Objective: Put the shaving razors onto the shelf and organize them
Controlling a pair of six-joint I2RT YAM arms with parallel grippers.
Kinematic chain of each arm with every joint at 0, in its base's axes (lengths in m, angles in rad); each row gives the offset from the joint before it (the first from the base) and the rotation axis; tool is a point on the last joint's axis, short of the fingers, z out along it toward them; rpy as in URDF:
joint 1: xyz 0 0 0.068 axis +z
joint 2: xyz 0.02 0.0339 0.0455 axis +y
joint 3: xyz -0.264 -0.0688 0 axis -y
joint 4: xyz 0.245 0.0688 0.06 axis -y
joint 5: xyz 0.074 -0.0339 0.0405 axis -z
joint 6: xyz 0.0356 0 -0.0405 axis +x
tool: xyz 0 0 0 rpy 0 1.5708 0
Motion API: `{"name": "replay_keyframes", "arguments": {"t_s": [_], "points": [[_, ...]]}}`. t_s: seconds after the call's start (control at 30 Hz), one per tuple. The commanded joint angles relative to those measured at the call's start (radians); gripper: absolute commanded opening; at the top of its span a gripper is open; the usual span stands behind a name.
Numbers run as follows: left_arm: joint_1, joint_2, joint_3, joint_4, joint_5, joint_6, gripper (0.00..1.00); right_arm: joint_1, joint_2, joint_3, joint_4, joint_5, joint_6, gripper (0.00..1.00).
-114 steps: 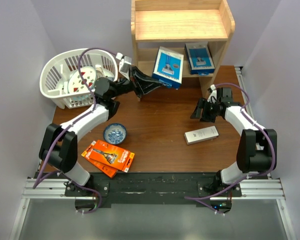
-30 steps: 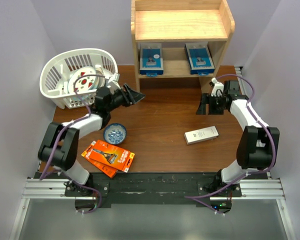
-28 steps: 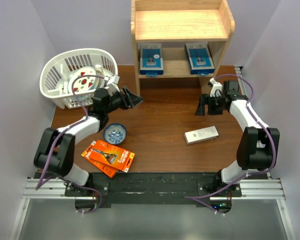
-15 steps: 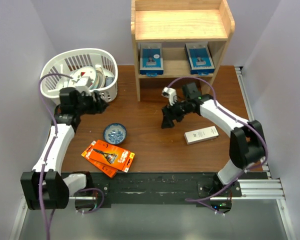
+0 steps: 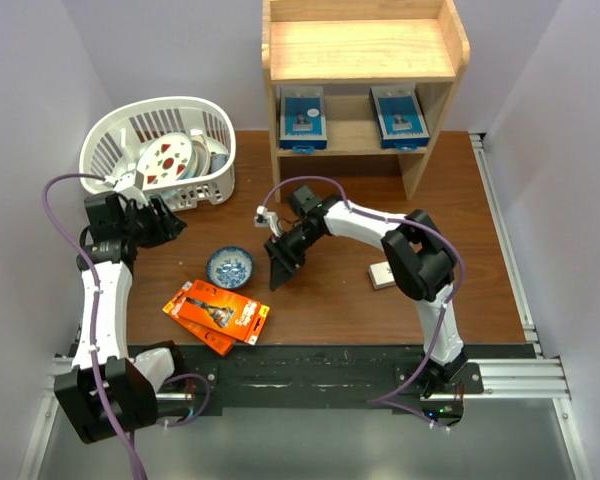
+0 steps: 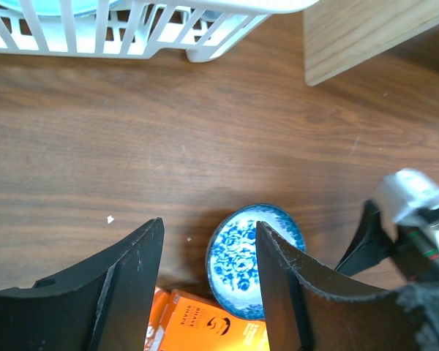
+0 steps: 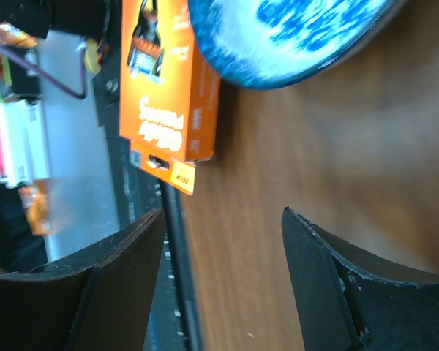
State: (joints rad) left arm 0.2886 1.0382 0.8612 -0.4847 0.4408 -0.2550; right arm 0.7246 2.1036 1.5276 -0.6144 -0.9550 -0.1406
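The pine shelf (image 5: 360, 60) stands at the back; two blue razor packs (image 5: 302, 118) (image 5: 397, 113) lie on its lower tier. Two orange razor packs (image 5: 217, 313) lie stacked on the table's near left; they also show in the left wrist view (image 6: 205, 325) and the right wrist view (image 7: 168, 88). My right gripper (image 5: 277, 266) is open and empty, just right of the blue bowl (image 5: 230, 267), pointing at the orange packs (image 7: 223, 278). My left gripper (image 5: 173, 222) is open and empty, in front of the basket, above the bowl (image 6: 205, 234).
A white slotted basket (image 5: 160, 155) with plates stands at the back left. The blue patterned bowl (image 6: 256, 252) sits between both grippers, touching the orange packs. A silver box (image 5: 382, 274) lies right of centre, partly under the right arm. A shelf side panel (image 6: 373, 36) stands nearby.
The right arm has swung left across the table to beside the bowl. The left arm has drawn back to the left, away from the shelf. The packs have not moved.
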Motion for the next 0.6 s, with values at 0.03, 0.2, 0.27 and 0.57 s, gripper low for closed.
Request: {"name": "replay_keyframes", "arguments": {"t_s": [0.03, 0.2, 0.27, 0.57], "points": [[0.021, -0.067, -0.039, 0.034, 0.053, -0.035, 0.58, 0.061, -0.014, -0.027, -0.024, -0.021, 0.039, 0.67], [0.035, -0.122, -0.083, 0.049, 0.075, -0.052, 0.58, 0.098, 0.013, -0.024, -0.057, -0.018, 0.015, 0.59], [0.052, -0.136, -0.102, 0.051, 0.081, -0.053, 0.58, 0.101, 0.042, -0.004, -0.079, -0.021, 0.013, 0.51], [0.092, -0.145, -0.100, 0.060, 0.102, -0.049, 0.58, 0.122, 0.156, 0.085, -0.148, -0.051, -0.005, 0.47]]}}
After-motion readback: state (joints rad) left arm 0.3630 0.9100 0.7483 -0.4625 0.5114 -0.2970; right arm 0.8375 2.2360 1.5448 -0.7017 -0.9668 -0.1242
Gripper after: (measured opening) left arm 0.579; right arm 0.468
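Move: The upper orange razor box lies with its middle about 15 cm to the right hand's left, 6 cm back and some 4 cm below; its near end, with the hanger tab, is several centimetres closer. The blue-and-white bowl stands about 13 cm left and 5 cm ahead of this hand, and the lower orange box sticks out 20 cm left, 10 cm back. From the left hand, the upper box is roughly 17 cm back, 7 cm right and well below. No contact is visible yet: the right hand draws back about 6 cm, from beside the bowl to the tab end of the upper orange razor box, first nearly level, then sinking about 4.5 cm towards the table. Its fingers close from wide to about half open while the wrist turns some 10 degrees to point further back. The left hand, still open and empty, eases back about 2 cm. ##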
